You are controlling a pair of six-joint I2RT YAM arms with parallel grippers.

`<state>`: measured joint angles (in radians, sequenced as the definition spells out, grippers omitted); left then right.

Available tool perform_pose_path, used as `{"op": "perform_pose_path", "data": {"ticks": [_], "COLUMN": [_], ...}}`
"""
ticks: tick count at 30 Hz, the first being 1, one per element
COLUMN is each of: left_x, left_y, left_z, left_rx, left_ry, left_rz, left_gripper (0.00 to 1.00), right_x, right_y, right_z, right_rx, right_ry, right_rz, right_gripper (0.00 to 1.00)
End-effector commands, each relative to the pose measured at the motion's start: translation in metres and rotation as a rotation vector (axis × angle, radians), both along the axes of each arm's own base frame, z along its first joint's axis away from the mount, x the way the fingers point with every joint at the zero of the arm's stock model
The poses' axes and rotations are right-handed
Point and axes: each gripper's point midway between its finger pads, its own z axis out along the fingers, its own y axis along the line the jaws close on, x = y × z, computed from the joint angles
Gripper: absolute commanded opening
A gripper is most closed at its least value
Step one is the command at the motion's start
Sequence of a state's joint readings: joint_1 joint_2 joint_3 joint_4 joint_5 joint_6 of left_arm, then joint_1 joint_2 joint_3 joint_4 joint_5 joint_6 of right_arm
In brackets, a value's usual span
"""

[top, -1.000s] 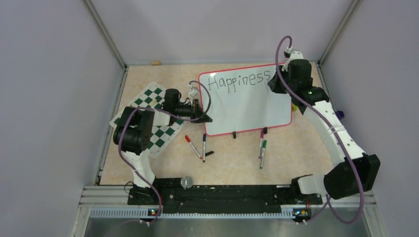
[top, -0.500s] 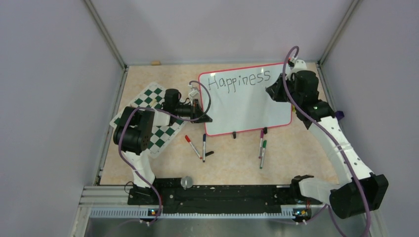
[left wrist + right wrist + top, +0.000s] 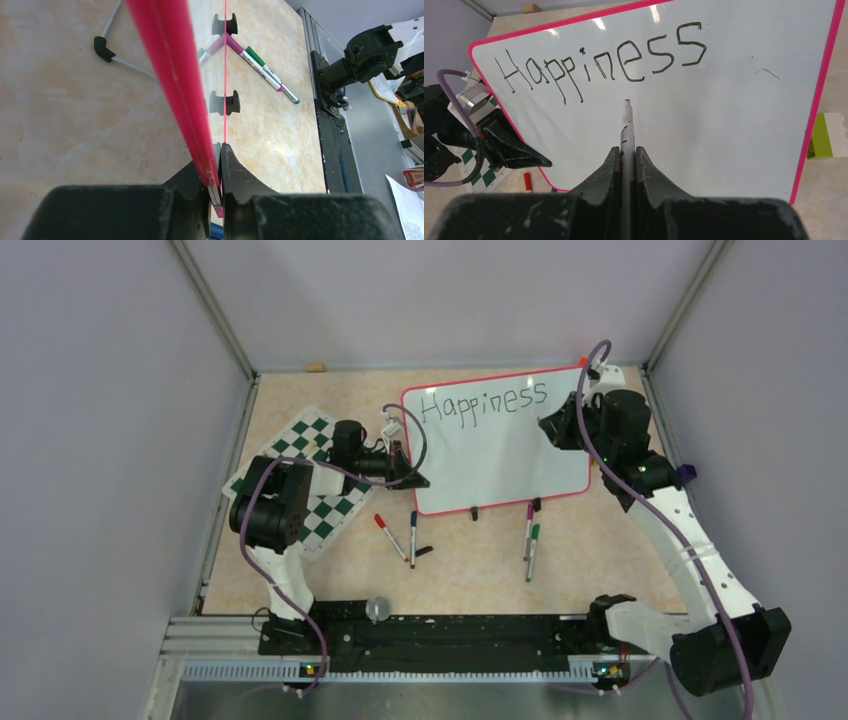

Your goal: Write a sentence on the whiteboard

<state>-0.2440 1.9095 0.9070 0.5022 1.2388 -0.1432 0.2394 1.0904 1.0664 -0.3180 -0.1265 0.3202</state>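
Note:
The whiteboard (image 3: 500, 455) lies at the back middle, white with a red frame (image 3: 170, 65), and carries the black word "Happiness" (image 3: 599, 62) along its top. My left gripper (image 3: 412, 478) is shut on the board's left edge; in the left wrist view its fingers (image 3: 235, 175) pinch the red frame. My right gripper (image 3: 550, 425) hovers over the board's right part, shut on a grey marker (image 3: 626, 130) whose tip points at bare board below the word.
A green-and-white chess mat (image 3: 310, 475) lies left under my left arm. Loose markers lie in front of the board: red (image 3: 390, 536), blue (image 3: 413, 538), purple (image 3: 528, 530) and green (image 3: 532, 550). A yellow-green block (image 3: 824, 135) sits right of the board.
My right arm has swung toward the near side and right, carrying the marker up and away from the board's top right corner. The left gripper and the board have not moved.

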Motion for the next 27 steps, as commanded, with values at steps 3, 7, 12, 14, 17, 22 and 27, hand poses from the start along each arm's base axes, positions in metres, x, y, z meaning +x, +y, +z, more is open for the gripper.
{"op": "perform_pose_path", "data": {"ticks": [3,7,12,14,17,22,27], "left_x": [-0.016,-0.015,-0.015,-0.014,-0.015,-0.013,-0.012], "left_y": [-0.002,-0.002,-0.002,-0.002,-0.001,-0.001,-0.001], "left_z": [-0.028,-0.027,-0.028,-0.028,-0.029,-0.031,-0.034], "left_rx": [0.043,0.043,0.045,0.049,0.056,0.065,0.078], "left_ry": [0.018,0.022,0.023,0.023,0.024,0.034,0.063], "left_rz": [-0.04,-0.041,-0.039,-0.032,-0.023,-0.013,-0.005], "left_gripper": [0.0,0.0,0.0,0.0,0.0,0.0,0.0], "right_x": [0.001,-0.002,-0.009,-0.009,-0.009,-0.004,0.001], "right_y": [0.022,0.049,0.097,0.113,0.132,0.146,0.118], "right_z": [0.015,0.013,0.004,0.003,0.001,-0.006,-0.01], "right_rx": [-0.04,-0.124,-0.216,-0.236,-0.257,-0.29,-0.361], "right_ry": [-0.058,-0.057,-0.057,-0.06,-0.071,-0.063,-0.056], "right_rz": [0.015,0.027,0.082,0.101,0.123,0.124,-0.006], "right_gripper": [0.0,0.0,0.0,0.0,0.0,0.0,0.0]}}
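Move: The right hand holds a marker in front of the tilted whiteboard. The blank spot it heads for, just under the "pp" of "Happiness", lies roughly 15 cm left, 4 cm ahead and 7 cm lower. The "pp" is about 15 cm left, 7 cm ahead and 5 cm below; the last "s" is straight ahead some 9 cm, 3 cm lower. From the left hand, the blank spot is about 9 cm right, 7 cm farther out and 11 cm higher. The marker stays pinched in the right fingers, and no touch of its tip on the board can be made out, as the hand sweeps left below "Happiness" by about 14 cm to the blank area under "pp". It sinks some 4 cm, the wrist rolling its left side down about 20 degrees, then slips back right slightly at the end. The left hand keeps still, holding the board's left rim. ##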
